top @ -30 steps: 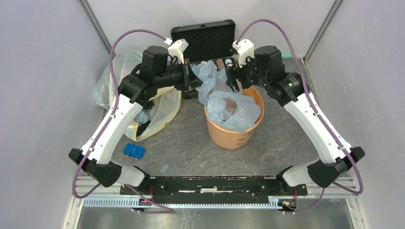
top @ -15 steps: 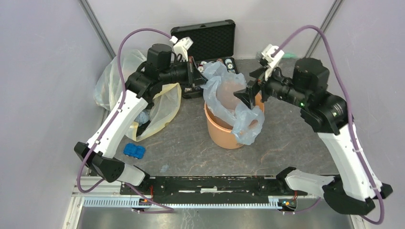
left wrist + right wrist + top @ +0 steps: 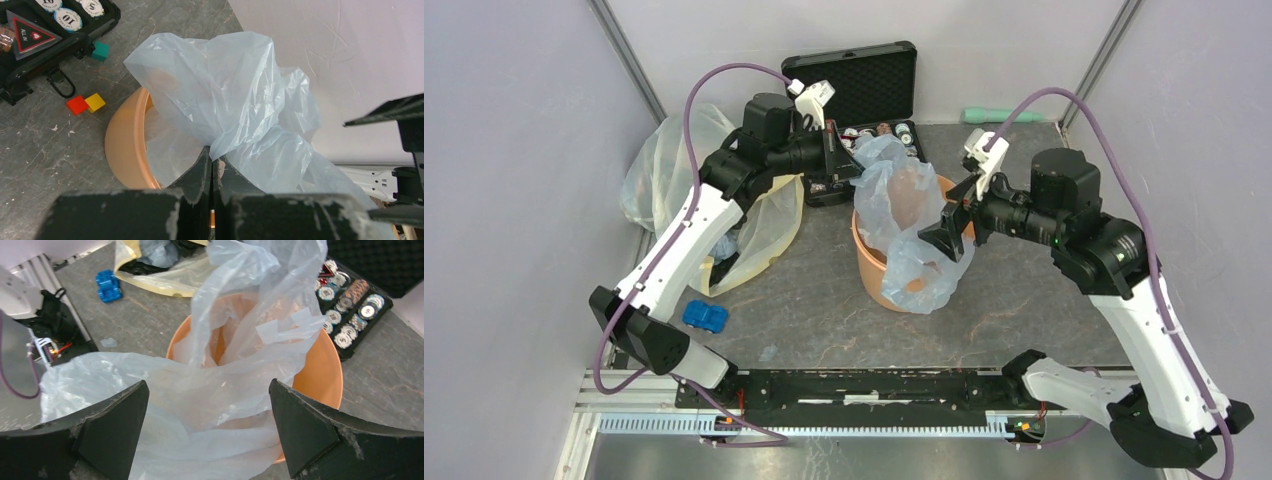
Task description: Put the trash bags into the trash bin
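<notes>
The pale blue trash bag [image 3: 894, 195] hangs over and partly inside the orange trash bin [image 3: 879, 280] in the middle of the table. My left gripper [image 3: 842, 158] is shut on the bag's far top edge and holds it up; in the left wrist view [image 3: 212, 152] the closed fingers pinch the bag [image 3: 225, 95] above the bin [image 3: 122, 150]. My right gripper [image 3: 949, 228] is open at the bin's right rim, with bag draped over the near side. In the right wrist view [image 3: 207, 405] its fingers [image 3: 300, 425] stand wide apart above the bag [image 3: 200, 390] and bin [image 3: 320, 370].
An open black foam-lined case [image 3: 854, 85] with poker chips stands at the back. A large yellowish bag [image 3: 759, 225] lies at the left. A blue toy car [image 3: 705, 316] sits front left. Small red, yellow and teal blocks [image 3: 85, 104] lie beside the case. A green tube [image 3: 999, 116] lies back right.
My right gripper opened a little wider and moved toward the front, rising a little. The bag has draped further over the bin's near side. My left gripper still holds the bag.
</notes>
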### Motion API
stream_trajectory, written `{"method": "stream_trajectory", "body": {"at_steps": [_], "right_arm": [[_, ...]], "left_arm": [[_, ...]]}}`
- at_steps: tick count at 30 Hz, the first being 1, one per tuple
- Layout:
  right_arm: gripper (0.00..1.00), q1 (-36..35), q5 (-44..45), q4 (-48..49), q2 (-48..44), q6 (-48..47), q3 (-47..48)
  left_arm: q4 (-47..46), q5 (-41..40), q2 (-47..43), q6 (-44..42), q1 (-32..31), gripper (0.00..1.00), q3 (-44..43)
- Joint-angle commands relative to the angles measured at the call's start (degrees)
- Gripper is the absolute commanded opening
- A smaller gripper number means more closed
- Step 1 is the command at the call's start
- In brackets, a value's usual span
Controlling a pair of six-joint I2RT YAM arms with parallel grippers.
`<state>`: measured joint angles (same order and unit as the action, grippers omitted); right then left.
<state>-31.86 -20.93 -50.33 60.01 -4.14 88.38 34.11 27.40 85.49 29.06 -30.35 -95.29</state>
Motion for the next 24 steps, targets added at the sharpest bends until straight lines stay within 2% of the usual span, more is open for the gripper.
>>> {"method": "stream_trajectory", "body": {"at_steps": [1, 5, 11, 16, 20, 24], "right_arm": [[0.98, -0.04, -6.21, 3.38, -4.27, 2.27, 0.50], [0.98, -0.07, -9.20, 6.93, -6.45, 4.04, 0.29], [0.98, -0.05, -13.73, 29.21, -15.43, 24.13, -11.18], [0.98, -0.04, -7.36, 31.45, -20.31, 35.35, -18.98], [0.98, -0.05, -10.34, 44.16, -26.79, 51.98, -30.12], [0.98, -0.03, -3.76, 39.49, -29.73, 58.65, -31.28]], "left_arm": [[-3.08, 1.13, 0.47, 1.71, 0.14, 0.02, 0.67], [-3.08, 0.26, 0.58, 1.75, 0.16, 0.02, 0.89], [-2.95, -1.01, 0.43, 1.88, 0.29, 0.02, 0.89], [-2.97, -2.49, -0.26, 2.13, 0.29, 0.02, 1.31], [-3.45, -3.39, -0.69, 2.10, 0.29, 0.02, 2.38], [-5.21, -3.36, -1.53, 2.93, 0.30, 0.02, 3.98]]}}
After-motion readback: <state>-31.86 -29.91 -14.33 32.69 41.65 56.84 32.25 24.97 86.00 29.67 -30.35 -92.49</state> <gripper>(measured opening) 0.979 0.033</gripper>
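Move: The bag's loose flap droops over the bin's near rim, roughly 9 cm back from the right hand, about 1 cm to its left and some 6 cm below. The bin's middle is about 3 cm ahead, 4 cm left and 26 cm down; the bag's gathered end, in the left gripper, is some 10 cm ahead, 13 cm left and 3 cm lower. From the left hand the flap lies about 19 cm back, 12 cm right, 3 cm down. The bag's loose flap is what the right hand draws back towards, some 9 cm, first rising about 7 cm and then sinking nearly 4 cm. Its wrist rolls about 40 degrees, left side up, so the wide-open fingers end one above the other beside the flap, not closing. The left hand keeps its pinch on the gathered end and eases down about 2 cm. ##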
